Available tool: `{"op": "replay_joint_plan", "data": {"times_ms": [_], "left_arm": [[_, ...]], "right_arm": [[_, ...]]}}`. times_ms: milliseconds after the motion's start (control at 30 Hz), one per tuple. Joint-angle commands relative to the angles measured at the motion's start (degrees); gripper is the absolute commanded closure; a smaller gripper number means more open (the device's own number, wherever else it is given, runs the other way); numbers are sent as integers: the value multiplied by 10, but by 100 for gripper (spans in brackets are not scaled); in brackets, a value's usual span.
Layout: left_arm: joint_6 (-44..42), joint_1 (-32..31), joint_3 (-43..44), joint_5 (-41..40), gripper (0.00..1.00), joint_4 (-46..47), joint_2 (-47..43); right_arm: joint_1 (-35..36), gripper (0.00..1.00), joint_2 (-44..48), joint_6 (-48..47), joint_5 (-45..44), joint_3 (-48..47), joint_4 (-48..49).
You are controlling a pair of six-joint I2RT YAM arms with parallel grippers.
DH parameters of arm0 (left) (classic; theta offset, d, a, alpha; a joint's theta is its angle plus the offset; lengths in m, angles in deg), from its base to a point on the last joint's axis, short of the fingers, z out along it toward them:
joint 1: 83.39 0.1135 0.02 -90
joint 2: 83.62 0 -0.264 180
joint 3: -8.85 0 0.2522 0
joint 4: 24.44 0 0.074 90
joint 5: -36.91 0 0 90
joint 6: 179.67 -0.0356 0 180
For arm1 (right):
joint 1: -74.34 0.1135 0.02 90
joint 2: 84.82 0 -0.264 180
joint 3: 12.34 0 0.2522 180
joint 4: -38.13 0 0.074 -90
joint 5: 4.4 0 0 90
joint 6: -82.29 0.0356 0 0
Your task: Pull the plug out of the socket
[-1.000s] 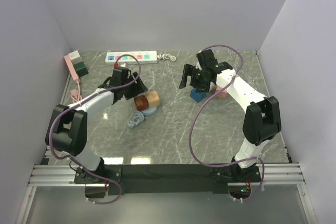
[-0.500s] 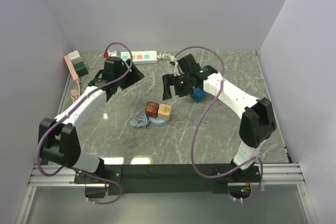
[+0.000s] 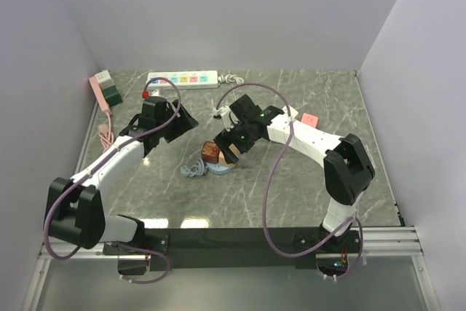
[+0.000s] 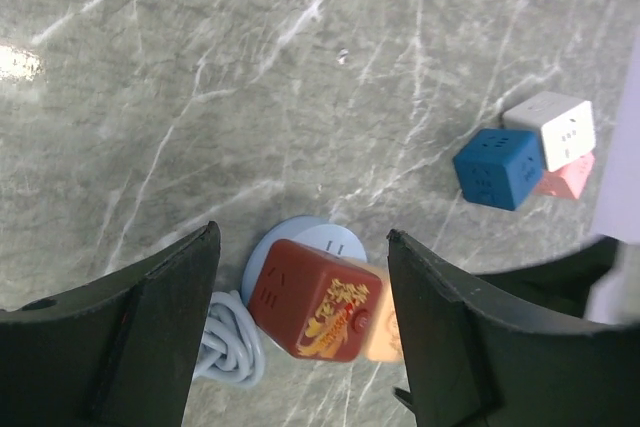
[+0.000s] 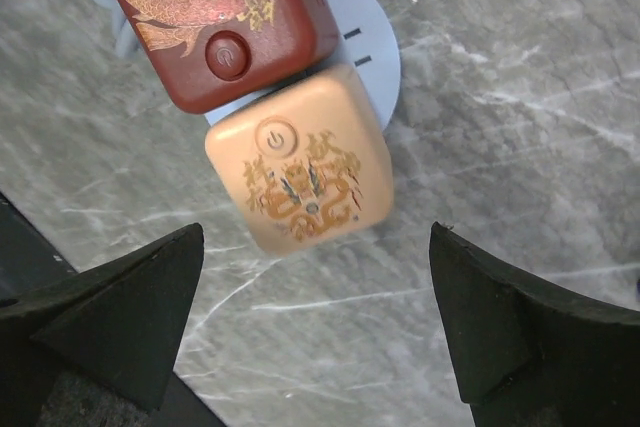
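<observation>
A long white power strip (image 3: 182, 79) with pastel panels lies at the back wall; I see no plug in it. In the middle, a dark red cube plug (image 3: 211, 151) and a peach cube plug (image 5: 300, 172) sit side by side on the socket, a round pale-blue base (image 5: 375, 47) with a coiled cord (image 3: 191, 170). My right gripper (image 3: 231, 147) is open right above the peach cube, one finger on each side (image 5: 316, 232). My left gripper (image 3: 186, 118) is open, up and to the left of the red cube (image 4: 315, 299), not touching it (image 4: 302, 237).
A blue cube (image 4: 497, 167), a white cube (image 4: 552, 129) and a pink piece (image 3: 310, 119) sit to the right, behind my right arm. Pink and green adapters (image 3: 105, 89) with a pink cord (image 3: 104, 132) lie at the left wall.
My right gripper has swung left and nearer, from the blue cube to over the peach cube. My left gripper drew back from the cubes toward the back left, then came slightly nearer.
</observation>
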Motion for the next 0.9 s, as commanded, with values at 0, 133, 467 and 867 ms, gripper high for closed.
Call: {"op": "replay_joint_plan", "data": {"times_ms": [0,133,467,867], "left_arm": [[3,0,-14,6,26,25,-36],[7,0,-26,8,27,18,-50],[13,1,-66,7,26,14,-88],[45,1,-98,76,28,53,-86]], "right_arm": [[22,0,-12,-58,-6,-1,46],[35,0,-59,-69,-11,-29,49],[55,15,-132,-23,-11,-58,45],[14,100,-111,268,61,-85,84]]}}
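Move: The tan plug lies just below the right hand's open fingers, about 3 cm to the left, level fore and aft, and 7 cm down. The brown plug stands beside it, some 8 cm left of the hand and 1 cm ahead. The round socket under both is about 6 cm left, 1 cm back and 10 cm down; the coiled cord is 14 cm left and 4 cm back. From the left hand, the tan plug lies about 13 cm right, 8 cm back and 11 cm below. The right hand sinks about 7 cm while easing left, its open fingers coming down astride the tan plug, and closes until both pads grip the plug's sides; keeping hold, it twists some 20 degrees clockwise with a slight tilt and creeps about a centimetre up and to the left. The left hand, fingers still open and empty, draws back about 4 cm, closing in on the socket without touching it. ##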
